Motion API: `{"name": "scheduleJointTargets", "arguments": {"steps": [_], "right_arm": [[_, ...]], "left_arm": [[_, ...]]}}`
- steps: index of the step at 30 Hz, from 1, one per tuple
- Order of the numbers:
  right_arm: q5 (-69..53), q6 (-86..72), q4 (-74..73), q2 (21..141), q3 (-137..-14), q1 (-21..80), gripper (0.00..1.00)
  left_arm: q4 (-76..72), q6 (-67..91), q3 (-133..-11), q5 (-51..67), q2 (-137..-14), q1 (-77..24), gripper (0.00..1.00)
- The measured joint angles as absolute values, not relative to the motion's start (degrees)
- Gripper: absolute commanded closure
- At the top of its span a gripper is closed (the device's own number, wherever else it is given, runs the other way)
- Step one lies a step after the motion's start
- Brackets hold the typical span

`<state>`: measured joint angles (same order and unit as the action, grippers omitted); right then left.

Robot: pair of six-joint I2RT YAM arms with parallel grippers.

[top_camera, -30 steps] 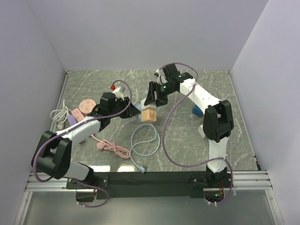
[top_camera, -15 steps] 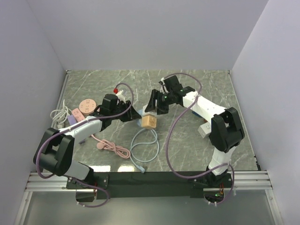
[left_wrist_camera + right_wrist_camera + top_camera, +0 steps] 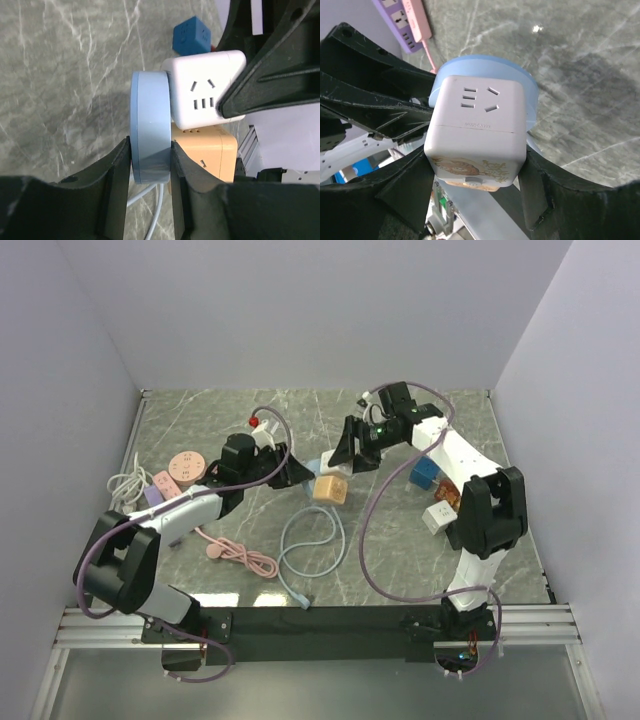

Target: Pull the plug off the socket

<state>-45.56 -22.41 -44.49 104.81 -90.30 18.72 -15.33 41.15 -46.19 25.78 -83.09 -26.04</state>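
Observation:
The socket is a white cube with slots on its faces, held above the table. My right gripper is shut on its sides. The plug, a flat light-blue disc, sits flush against one face of the socket. My left gripper is shut on the disc's rim. In the top view the two grippers meet at mid table, left gripper and right gripper either side of the socket. The plug's blue cable hangs down into a loop on the table.
An orange cube socket is held up with the pair, joined to the white socket. A blue cube and a white cube lie on the right. Purple and pink power strips, a pink disc and a pink cable lie on the left.
Both grippers have moved right and a little farther away together, carrying the socket and plug. The right arm has swung out, uncovering the cubes on the right.

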Motion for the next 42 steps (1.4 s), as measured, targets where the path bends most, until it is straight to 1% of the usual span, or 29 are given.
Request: {"name": "scheduleJointTargets", "arguments": {"steps": [3, 7, 9, 13, 18, 22, 26, 31, 34, 38, 42], "right_arm": [[-43.11, -26.26, -39.68, 101.93, -83.99, 19.38, 1.00], [-36.45, -33.61, -31.92, 95.77, -74.41, 21.65, 1.00], [-34.68, -35.44, -30.89, 94.24, -72.86, 22.06, 1.00], [-35.92, -35.33, -31.83, 94.32, -74.02, 20.97, 1.00], [-39.75, -28.23, -40.27, 97.82, -83.44, 18.41, 1.00], [-42.50, -25.76, -43.62, 98.83, -86.65, 16.69, 1.00], [-42.24, -26.85, -42.02, 99.70, -85.56, 17.30, 1.00], [-34.85, -34.02, -33.30, 97.95, -77.06, 21.26, 1.00], [-31.75, -37.56, -32.14, 95.15, -73.45, 22.37, 1.00], [-31.33, -37.60, -32.67, 92.42, -74.91, 20.32, 1.00], [-30.44, -35.11, -35.18, 91.15, -78.85, 14.92, 1.00]], "left_arm": [[-14.04, 40.99, -46.22, 26.65, -84.27, -26.20, 0.99], [-12.10, 40.88, -46.24, 28.56, -85.80, -26.28, 0.99], [-11.49, 40.91, -46.37, 29.28, -86.00, -26.30, 0.99], [-11.55, 40.93, -47.13, 29.19, -86.00, -26.28, 0.99], [-14.70, 41.23, -48.36, 29.15, -86.00, -26.48, 0.99], [-16.78, 41.41, -49.36, 29.04, -86.00, -26.81, 0.99], [-15.77, 41.25, -49.41, 28.40, -86.41, -26.76, 0.99], [-10.94, 40.97, -49.06, 27.90, -88.79, -26.00, 0.99], [-6.70, 40.75, -48.23, 25.12, -89.89, -25.26, 0.99], [-3.60, 41.06, -47.94, 22.90, -90.83, -24.12, 0.99], [-3.66, 41.15, -47.94, 22.52, -90.80, -24.14, 0.99]]}}
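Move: The right hand holds the white plug on the round blue socket, whose middle is about 5 cm to its left, 3 cm back and slightly lower. The beige plug, also in that socket, is about 6 cm back and 2 cm left of the right hand; the loose blue cube is some 20 cm to its right, nearly level fore and aft, about 15 cm lower. From the left hand, which grips the socket's rim, the white plug is about 6 cm right and 2 cm ahead. Still pinching the white plug, the right hand works it against the socket in the left hand's grip: both rock down, up and down again by a few centimetres. The right then draws away rightward, up and forward, ending about 5 cm to the right and turned some 20 degrees clockwise, while the left sinks to about 8 cm below its start, shifts slightly left and tips its fingers down. Both keep their grip. ##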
